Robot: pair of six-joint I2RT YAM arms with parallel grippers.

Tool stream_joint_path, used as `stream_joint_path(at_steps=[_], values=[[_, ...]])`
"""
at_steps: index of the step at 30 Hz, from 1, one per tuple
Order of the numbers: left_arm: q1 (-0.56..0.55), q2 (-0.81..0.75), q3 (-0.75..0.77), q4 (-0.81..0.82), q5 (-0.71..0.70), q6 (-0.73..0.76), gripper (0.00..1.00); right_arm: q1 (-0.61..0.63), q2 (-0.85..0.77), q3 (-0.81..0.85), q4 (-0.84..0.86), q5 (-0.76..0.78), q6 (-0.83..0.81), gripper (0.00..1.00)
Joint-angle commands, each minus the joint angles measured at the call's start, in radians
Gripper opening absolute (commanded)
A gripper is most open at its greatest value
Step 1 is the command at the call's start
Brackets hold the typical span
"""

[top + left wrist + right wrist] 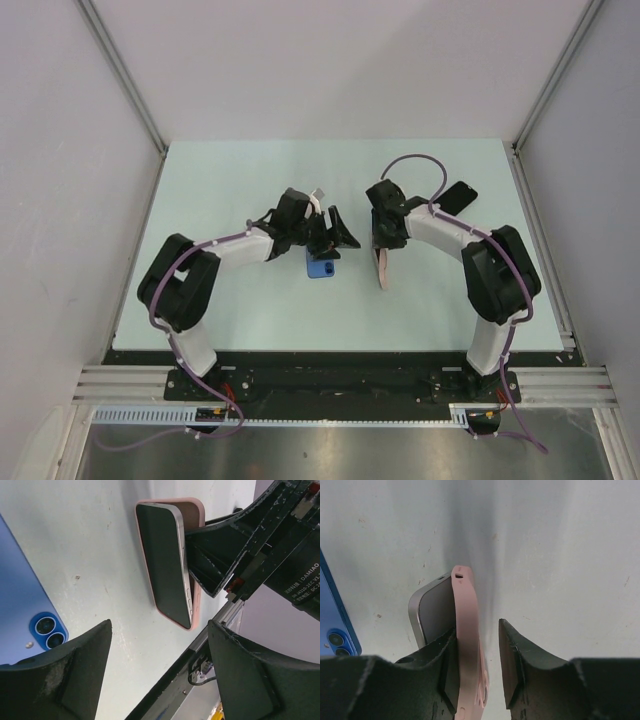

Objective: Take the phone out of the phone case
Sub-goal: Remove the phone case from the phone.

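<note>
A pink phone case stands on its long edge on the table, with a silver-framed phone in it. The phone's far end is peeled out of the case. My right gripper straddles the case's back from above. In the right wrist view its left finger lies against the phone and the case. The right finger stands a small gap away from the case's back. My left gripper is open and empty, just left of the case, in the left wrist view over bare table.
A blue phone lies camera-side up under my left gripper, and shows in the left wrist view and the right wrist view. A flat black object lies at the back right. The table's front edge is close.
</note>
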Motion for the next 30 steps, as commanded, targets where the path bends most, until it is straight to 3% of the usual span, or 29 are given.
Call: stream_joint_path(at_steps=[1, 8, 13, 24, 29, 30], values=[[-0.01, 0.018, 0.063, -0.011, -0.021, -0.044, 0.8, 0.002, 0.155, -0.138, -0.057, -0.016, 0.009, 0.38], [-0.01, 0.029, 0.073, -0.011, -0.026, -0.061, 0.79, -0.001, 0.18, -0.172, -0.008, -0.046, 0.01, 0.31], [-0.01, 0.052, 0.075, 0.007, -0.013, -0.087, 0.79, -0.027, 0.157, -0.213, 0.051, -0.103, 0.015, 0.01], [-0.028, 0.115, 0.119, 0.016, -0.056, -0.244, 0.78, -0.007, 0.125, -0.216, 0.088, -0.109, 0.036, 0.0], [-0.028, 0.158, 0.224, -0.133, -0.088, -0.248, 0.79, -0.001, 0.128, -0.216, 0.086, -0.105, 0.047, 0.0], [-0.028, 0.159, 0.227, -0.131, -0.084, -0.245, 0.79, 0.002, 0.123, -0.216, 0.085, -0.103, 0.047, 0.04]])
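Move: The pink phone case stands on edge between the right fingers, one already inside it behind the phone; its middle is about 3 cm back of that hand and 1 cm below. The phone leans some 2 cm left of the case's middle. From the left hand the phone is roughly 8 cm right, level fore and aft, and 6 cm below; the blue phone lies about 8 cm left, 1 cm ahead and 8 cm below. Right fingers sink 2 cm, pinching the case wall; open left hand edges 3 cm right-forward, nearing the phone. ##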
